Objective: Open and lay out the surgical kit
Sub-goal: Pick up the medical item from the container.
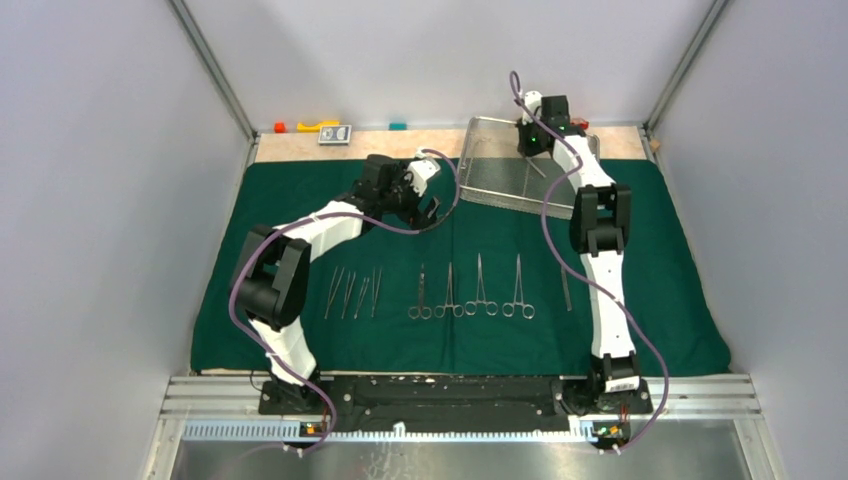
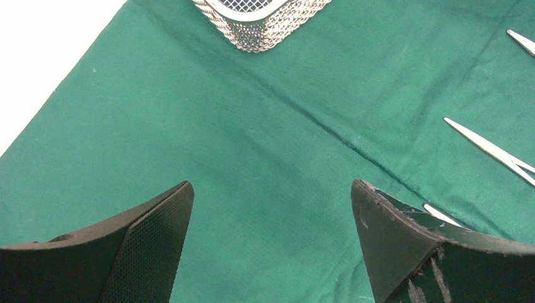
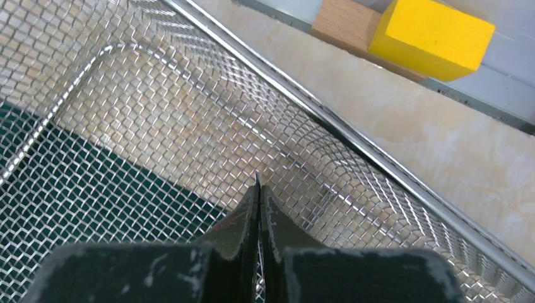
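Observation:
The dark green cloth [image 1: 650, 300] lies spread flat on the table. Slim steel instruments lie on it in a row: tweezers [image 1: 350, 292], ring-handled clamps [image 1: 470, 292] and one thin piece [image 1: 566, 288]. The wire-mesh tray [image 1: 490, 190] sits at the cloth's far right. My right gripper [image 1: 530, 150] is down inside the tray [image 3: 284, 82]. Its fingers [image 3: 258, 183] are shut, with the thin tip of a slim instrument [image 3: 257, 178] poking out between them. My left gripper [image 1: 425, 205] hovers left of the tray, open [image 2: 271, 183] over bare cloth, holding nothing. Clamps [image 2: 492, 148] lie to its right.
A tan table strip [image 1: 420, 143] runs behind the cloth with small red [image 1: 279, 127], yellow [image 1: 318, 125] and teal [image 1: 398, 126] blocks and a small grey device [image 1: 336, 135]. A yellow block [image 3: 435, 38] on a wooden piece [image 3: 340, 25] sits just beyond the tray's rim.

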`<state>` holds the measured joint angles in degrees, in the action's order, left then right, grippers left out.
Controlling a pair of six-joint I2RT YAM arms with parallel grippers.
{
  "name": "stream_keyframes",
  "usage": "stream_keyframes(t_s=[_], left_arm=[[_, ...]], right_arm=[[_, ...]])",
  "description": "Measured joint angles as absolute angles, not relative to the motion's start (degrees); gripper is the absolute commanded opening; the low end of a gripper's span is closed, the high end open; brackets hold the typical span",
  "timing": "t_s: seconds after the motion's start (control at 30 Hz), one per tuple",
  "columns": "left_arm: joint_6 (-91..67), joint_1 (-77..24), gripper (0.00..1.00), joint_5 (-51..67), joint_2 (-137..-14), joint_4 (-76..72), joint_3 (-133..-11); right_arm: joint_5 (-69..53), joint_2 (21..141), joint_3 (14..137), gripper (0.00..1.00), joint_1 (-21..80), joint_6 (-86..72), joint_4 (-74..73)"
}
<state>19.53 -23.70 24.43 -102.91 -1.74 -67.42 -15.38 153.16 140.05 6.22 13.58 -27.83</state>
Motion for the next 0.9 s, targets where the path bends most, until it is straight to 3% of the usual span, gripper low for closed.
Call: stream_keyframes(t_s=[0.57,0.73,0.9], left_arm=[[19.51,-23.70,0.99,24.62,-102.32,-1.80,-66.15],[19.51,-23.70,0.99,24.64,-102.06,-1.83,-65.98],[19.51,-23.70,0.99,24.62,-102.04,-1.87,-65.95]], right_arm=[[-8.43,142.32,122.23,0.01,6.15,4.19,-23.97],[-8.62,142.28,122.30,0.21,6.09,4.25,-24.08],[-8.64,142.28,124.01,0.24,6.09,4.89,-25.06]])
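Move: The right hand, low inside the container, keeps the medical item pinched near its far tip, so the item's middle lies about 4 cm back and 3 cm to the right, at finger height. The container's middle is some 4 cm straight back, and the yellow block is roughly 12 cm straight ahead beyond the far wall. From the left hand the item lies about 18 cm ahead, 22 cm right and 8 cm lower. The right hand drags the medical item some 4 cm back and right, turning clockwise, then opens and lifts slightly. ##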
